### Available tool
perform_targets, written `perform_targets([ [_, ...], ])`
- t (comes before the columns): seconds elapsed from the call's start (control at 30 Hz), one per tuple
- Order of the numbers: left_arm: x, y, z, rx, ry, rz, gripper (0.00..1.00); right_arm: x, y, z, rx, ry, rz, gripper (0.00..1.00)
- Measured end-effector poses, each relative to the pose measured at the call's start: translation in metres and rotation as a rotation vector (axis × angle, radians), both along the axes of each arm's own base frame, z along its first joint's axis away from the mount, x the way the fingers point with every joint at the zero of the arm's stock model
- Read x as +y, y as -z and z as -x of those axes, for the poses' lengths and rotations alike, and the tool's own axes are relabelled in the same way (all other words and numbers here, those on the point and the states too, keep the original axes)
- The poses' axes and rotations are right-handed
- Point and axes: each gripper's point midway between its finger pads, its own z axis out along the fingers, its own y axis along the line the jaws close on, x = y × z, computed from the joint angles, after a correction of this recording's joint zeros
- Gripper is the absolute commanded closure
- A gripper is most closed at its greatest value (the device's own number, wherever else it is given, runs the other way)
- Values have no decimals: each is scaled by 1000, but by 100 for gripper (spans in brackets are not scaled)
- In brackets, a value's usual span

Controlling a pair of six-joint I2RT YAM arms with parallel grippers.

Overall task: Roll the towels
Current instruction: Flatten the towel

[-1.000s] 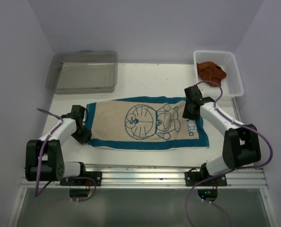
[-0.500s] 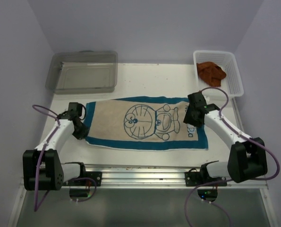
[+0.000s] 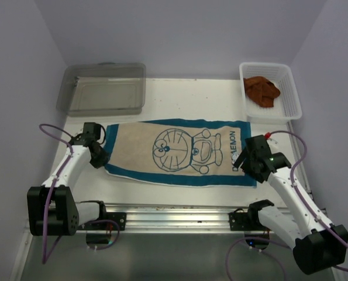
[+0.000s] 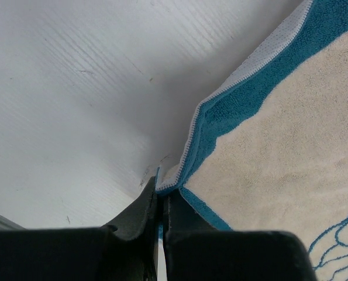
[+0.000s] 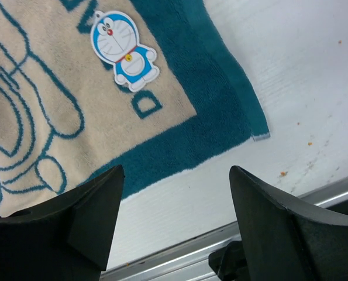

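Observation:
The cream towel (image 3: 179, 152) with blue edges and a blue cartoon print lies flat across the middle of the table. My left gripper (image 3: 100, 158) is shut on its near left corner; in the left wrist view the blue hem (image 4: 188, 161) is pinched between the closed tips of the left gripper (image 4: 161, 190). My right gripper (image 3: 242, 161) stands open just above the towel's near right corner, nothing between its fingers. In the right wrist view the right gripper (image 5: 176, 175) frames bare table beside the blue border (image 5: 179, 140). The rust-brown towel (image 3: 261, 91) lies crumpled in the basket.
A white mesh basket (image 3: 293, 102) stands at the back right and a clear plastic bin (image 3: 103, 88) at the back left. A metal rail (image 3: 179, 213) runs along the near table edge, close below the towel.
The left gripper has closed on the towel's near left corner. The right gripper has opened, let go of the towel's right end and drawn back toward the near right corner.

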Motion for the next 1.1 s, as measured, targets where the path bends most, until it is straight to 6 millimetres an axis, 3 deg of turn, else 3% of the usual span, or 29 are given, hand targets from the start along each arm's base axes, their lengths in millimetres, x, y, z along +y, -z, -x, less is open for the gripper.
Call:
perform_targets([
  [0.13,-1,0,-2,-7,12,5,100,3,9,15,50,64,-47,28],
  [0.23,-3,-1,-3,-11,27,10,100,6,27,27,113,116,-75,30],
  [0.47,-2,1,-4,-6,45,6,100,-1,55,56,211,257,-70,38],
  [0.8,11,-12,-15,-40,29,-16,100,-2,80,56,222,307,-65,39],
  [1.1,20,-11,-14,-36,17,-18,100,-3,79,56,115,317,-111,53],
])
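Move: The near-right corner of the towel is about 5 cm back, 4 cm to the right and 9 cm below the right hand. The near edge just beside that corner, some 5 cm straight back of this hand and 9 cm down, is where its fingers are headed. The Doraemon sticker lies about 7 cm ahead and 5 cm left. The left hand already pinches the near-left corner, with the near-right corner some 70 cm to its right and 9 cm back. The right hand sinks about 8 cm while drawing back 5 to 6 cm, coming down over the towel's near edge just left of its near-right corner, tipping to point more steeply down and turning some 20 degrees clockwise as its open fingers narrow to stand either side of that edge, not yet closed on it. The left hand keeps its shut grip on the near-left corner, creeps at first, then pulls it about 2 cm left, slightly forward and up, away from the right hand. ##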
